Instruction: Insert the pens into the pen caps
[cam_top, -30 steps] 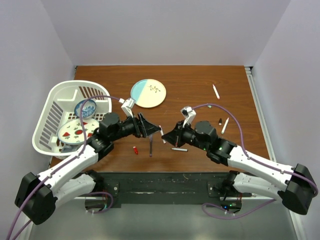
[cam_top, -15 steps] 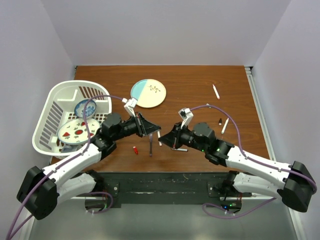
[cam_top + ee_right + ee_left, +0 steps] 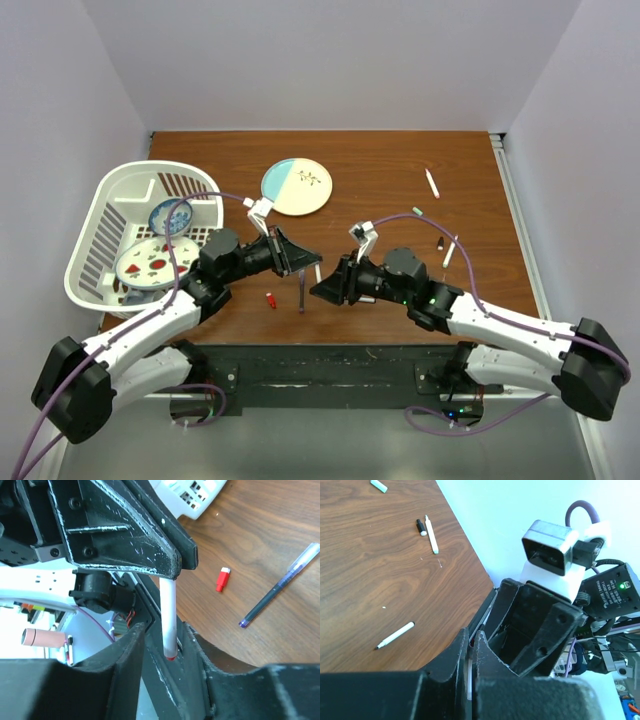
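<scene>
A white pen (image 3: pixel 169 612) with a red end sticks out of my left gripper (image 3: pixel 305 262), which is shut on it; a white sliver of that pen (image 3: pixel 466 667) shows between the jaws. My right gripper (image 3: pixel 325 290) meets it nose to nose. Its jaws stand open around the pen's red end, with a gap on each side. A red pen cap (image 3: pixel 271 299) and a dark purple pen (image 3: pixel 301 295) lie on the table just below the left gripper. Further right lie two white pens (image 3: pixel 432 183) (image 3: pixel 450 250) and a black pen cap (image 3: pixel 440 242).
A white basket (image 3: pixel 120 230) holding dishes stands at the left edge. A blue and cream plate (image 3: pixel 297 186) lies behind the grippers. Another white pen (image 3: pixel 395 635) rests on the wood near the right arm, and a small pale cap (image 3: pixel 378 486) lies far right.
The left gripper has shut on the white pen that the right gripper held. The right gripper's jaws have opened, and the right arm has pushed a little leftward.
</scene>
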`<action>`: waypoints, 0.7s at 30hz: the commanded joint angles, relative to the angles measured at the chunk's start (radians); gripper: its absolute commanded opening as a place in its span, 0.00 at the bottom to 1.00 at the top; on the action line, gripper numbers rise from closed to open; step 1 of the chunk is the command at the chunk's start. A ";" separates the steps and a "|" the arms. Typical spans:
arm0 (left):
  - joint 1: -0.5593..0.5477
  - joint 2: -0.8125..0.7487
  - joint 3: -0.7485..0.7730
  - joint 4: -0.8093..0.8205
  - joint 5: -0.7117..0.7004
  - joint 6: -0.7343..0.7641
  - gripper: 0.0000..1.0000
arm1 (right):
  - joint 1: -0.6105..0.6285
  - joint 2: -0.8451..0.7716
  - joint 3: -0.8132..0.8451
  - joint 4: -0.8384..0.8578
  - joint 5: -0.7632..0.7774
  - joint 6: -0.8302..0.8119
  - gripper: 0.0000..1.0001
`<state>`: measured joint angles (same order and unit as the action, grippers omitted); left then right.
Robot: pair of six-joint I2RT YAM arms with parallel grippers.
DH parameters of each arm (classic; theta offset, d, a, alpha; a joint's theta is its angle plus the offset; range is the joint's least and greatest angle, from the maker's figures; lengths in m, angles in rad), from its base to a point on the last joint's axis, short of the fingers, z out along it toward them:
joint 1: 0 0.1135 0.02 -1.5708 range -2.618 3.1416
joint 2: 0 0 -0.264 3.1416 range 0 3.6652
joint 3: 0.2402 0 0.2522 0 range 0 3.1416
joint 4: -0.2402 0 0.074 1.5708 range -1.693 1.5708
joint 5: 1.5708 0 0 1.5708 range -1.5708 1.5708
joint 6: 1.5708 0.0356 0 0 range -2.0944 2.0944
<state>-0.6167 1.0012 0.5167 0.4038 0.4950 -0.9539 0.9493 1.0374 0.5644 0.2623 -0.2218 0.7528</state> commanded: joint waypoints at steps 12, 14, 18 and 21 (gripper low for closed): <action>-0.002 -0.088 0.107 -0.384 -0.269 0.079 0.69 | 0.014 -0.068 -0.040 -0.001 0.088 0.020 0.00; -0.002 -0.093 0.149 -0.492 -0.343 0.075 0.69 | 0.014 -0.080 -0.046 -0.023 0.108 0.017 0.00; -0.002 -0.087 0.197 -0.734 -0.523 0.096 0.68 | 0.014 -0.125 -0.067 -0.038 0.131 0.020 0.00; -0.002 -0.061 0.230 -0.930 -0.706 -0.011 0.61 | 0.014 -0.157 -0.077 -0.061 0.151 0.014 0.00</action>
<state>-0.6178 0.9218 0.6827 -0.1890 0.0883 -0.8986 0.9577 0.9268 0.5034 0.2249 -0.1318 0.7677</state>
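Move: The red pen stands steeply, its upper end still in the left fingers and its lower end between the open right fingers: its middle is about 3 cm ahead of the right hand and 2 cm above, and 3 cm back, 2 cm below and 1 cm left of the left hand. On the table some 16 cm below the right hand lie the blue pen, 5 cm ahead and 5 cm left, and the red cap, 2 cm ahead and 12 cm left. Right fingers pinch the red pen; left opens and withdraws about 6 cm left, also forward and down, turning counter-clockwise. ##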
